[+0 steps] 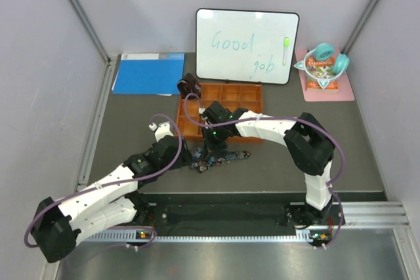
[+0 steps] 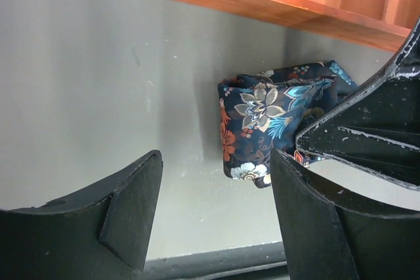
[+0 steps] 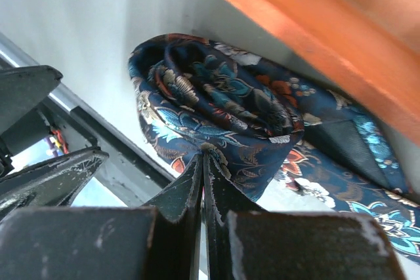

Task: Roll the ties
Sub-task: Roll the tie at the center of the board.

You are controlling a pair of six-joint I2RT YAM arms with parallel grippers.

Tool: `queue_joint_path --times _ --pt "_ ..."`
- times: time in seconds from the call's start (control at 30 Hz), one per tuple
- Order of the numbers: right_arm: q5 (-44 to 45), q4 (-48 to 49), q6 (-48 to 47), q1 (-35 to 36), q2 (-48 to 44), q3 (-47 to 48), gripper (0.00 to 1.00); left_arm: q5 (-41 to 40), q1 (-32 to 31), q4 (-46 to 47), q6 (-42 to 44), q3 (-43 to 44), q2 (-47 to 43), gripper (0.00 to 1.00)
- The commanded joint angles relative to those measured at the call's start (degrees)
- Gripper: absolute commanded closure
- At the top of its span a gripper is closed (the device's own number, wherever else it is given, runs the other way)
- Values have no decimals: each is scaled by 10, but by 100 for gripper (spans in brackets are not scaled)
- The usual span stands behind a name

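Note:
The navy floral tie (image 1: 223, 158) lies on the grey mat just in front of the orange tray (image 1: 252, 93), partly rolled into a coil (image 3: 210, 103) with a loose tail running off to the right. My right gripper (image 3: 205, 157) is shut, its tips pinching a fold at the coil's lower edge. My left gripper (image 2: 216, 204) stands open beside the tie (image 2: 269, 116), with bare mat between its fingers. A dark maroon tie (image 1: 189, 86), coiled, sits at the tray's far left corner.
The orange tray's wall (image 2: 262, 4) runs close behind the tie. A whiteboard (image 1: 246, 45) stands at the back, a blue folder (image 1: 147, 73) lies back left, and a pink mat with teal headphones (image 1: 323, 63) lies back right. The dark front rail (image 1: 230, 211) borders the mat.

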Motion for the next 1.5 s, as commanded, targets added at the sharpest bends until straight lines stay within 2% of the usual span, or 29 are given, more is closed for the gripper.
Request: queue_joint_path --times 0.0,0.37,0.5,0.6,0.77,0.97,1.1,1.23,1.47 --pt "20 6 -15 -12 -11 -11 100 28 6 110 5 -22 3 28" --pt "15 16 -16 -24 -18 -30 100 46 7 253 1 -62 84 31" --pt "15 16 -16 -27 -19 -31 100 50 6 268 1 -66 116 34" --pt "14 17 -16 -29 -21 -33 100 58 7 302 1 -68 139 39" --pt "15 12 -19 -33 -26 -33 100 70 6 332 1 -64 171 57" --pt "22 0 -25 -42 -38 -32 100 92 6 325 17 -34 190 73" --pt "26 -2 -26 -42 -38 -32 100 91 5 291 28 -2 191 77" --pt "38 -11 -28 -46 -46 -32 100 76 2 230 39 18 179 79" --pt "48 -27 -35 -57 -57 -20 100 66 1 189 50 23 161 80"
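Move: The tie's rolled bundle has its middle about 7 cm to the left hand's right, 2 cm ahead and 4 cm below. The closed right fingertips are already on the bundle, whose middle is some 2 cm to their left and 1 cm ahead. From the left hand, the flat loose tail lies about 18 cm to the right, 3 cm ahead and 5 cm below; the wooden tray's middle is some 20 cm ahead, 13 cm right and 3 cm below. The left fingers pinch the left edge of the rolled tie, closing from wide to about a quarter open as the hand comes in some 6 cm rightward and 3 cm forward, sinking about 4 cm, then rising nearly 2 cm with the grip kept. The right hand's shut fingertips stay on the bundle, easing about 3 cm right and 2 cm forward. ##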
